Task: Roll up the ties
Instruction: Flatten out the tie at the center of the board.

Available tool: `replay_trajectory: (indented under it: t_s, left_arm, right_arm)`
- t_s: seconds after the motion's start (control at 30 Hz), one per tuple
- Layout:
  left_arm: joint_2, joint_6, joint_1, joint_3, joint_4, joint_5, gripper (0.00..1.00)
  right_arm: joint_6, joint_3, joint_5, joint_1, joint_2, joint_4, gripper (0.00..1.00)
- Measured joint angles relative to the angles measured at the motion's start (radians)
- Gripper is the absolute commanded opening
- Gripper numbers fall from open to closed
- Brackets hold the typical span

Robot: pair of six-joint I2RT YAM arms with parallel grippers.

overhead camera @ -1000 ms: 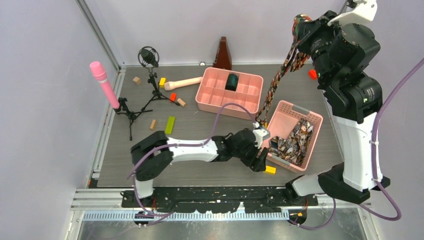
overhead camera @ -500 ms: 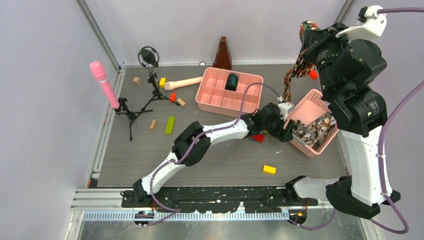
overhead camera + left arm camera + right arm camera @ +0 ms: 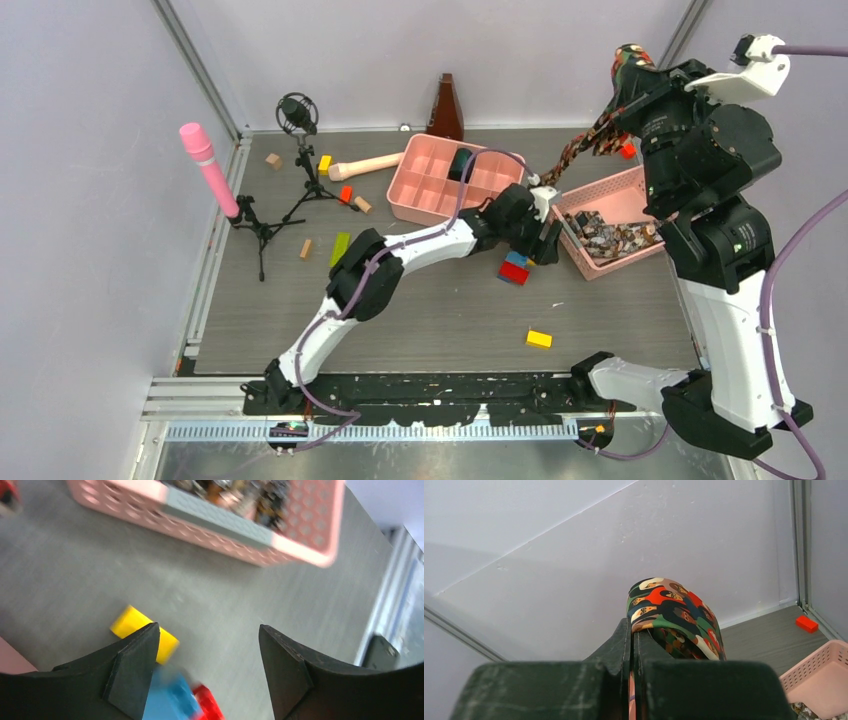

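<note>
One floral tie (image 3: pixel 580 150) hangs from my right gripper (image 3: pixel 628 62), which is raised high at the back right and shut on it. In the right wrist view the tie (image 3: pixel 674 612) loops over the closed right gripper (image 3: pixel 633 630). More ties (image 3: pixel 612 238) lie heaped in the pink basket (image 3: pixel 620 185). My left gripper (image 3: pixel 548 230) sits at the basket's left end, open, with nothing between its fingers. In the left wrist view the left gripper (image 3: pixel 207 630) hovers over toy blocks, the basket (image 3: pixel 240 527) just beyond it.
Blue (image 3: pixel 516 260) and red (image 3: pixel 513 275) blocks lie under the left wrist, a yellow block (image 3: pixel 145 632) beside them. Another yellow block (image 3: pixel 539 339) lies nearer. A pink compartment tray (image 3: pixel 420 195) holds a dark roll (image 3: pixel 461 162). Mic stands (image 3: pixel 300 150) and a pink cylinder (image 3: pixel 208 168) are left.
The basket has slid toward the back right. My left arm stretched out after it and its jaws widened. The right gripper moved right with the tie.
</note>
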Motion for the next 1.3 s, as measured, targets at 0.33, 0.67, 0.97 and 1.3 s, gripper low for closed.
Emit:
replay_trajectory:
  t_s: [0.33,0.67,0.97,1.3]
  left_arm:
    - [-0.510,0.001,-0.077,-0.476,0.082,0.067,0.73]
    - [-0.798,0.051,-0.055,-0.803,0.134,0.003,0.77]
    - [-0.905,0.103,-0.053,-0.880,0.162,-0.115,0.80]
    - [-1.054,0.133,-0.007,-0.941,0.168,-0.119,0.80]
  right_arm:
    - [-0.043,-0.077,0.047,0.000,-0.053,0.072,0.00]
    - [-0.061,-0.010,-0.038,0.000,0.031,0.004,0.00]
    - [-0.053,0.055,-0.192,0.000,0.124,-0.073,0.00]
    - [-0.134,0.044,-0.397,0.000,0.131,-0.074,0.00]
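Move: Roughly 33 cm to the right hand's left, nearly level with it fore and aft and some 58 cm below, lies the clear centre of the board. The toy blocks sit about 14 cm left, 2 cm back of that hand; the pink tray 27 cm left, 17 cm ahead; the basket 7 cm right, 8 cm ahead. From the left hand, the held tie's swinging lower end is about 12 cm ahead, 2 cm right, near its height. Pulling away from the basket with open fingers, the left hand first backs off and climbs, then goes left and rises again, some 18 cm left, 16 cm up and 10 cm back in all. The right hand keeps its pinch on the tie's upper part and, after a slight drift right and back, carries it about 8 cm left towards the centre, also forward and sinking about 4 cm, its wrist turning some 20 degrees counter-clockwise. ##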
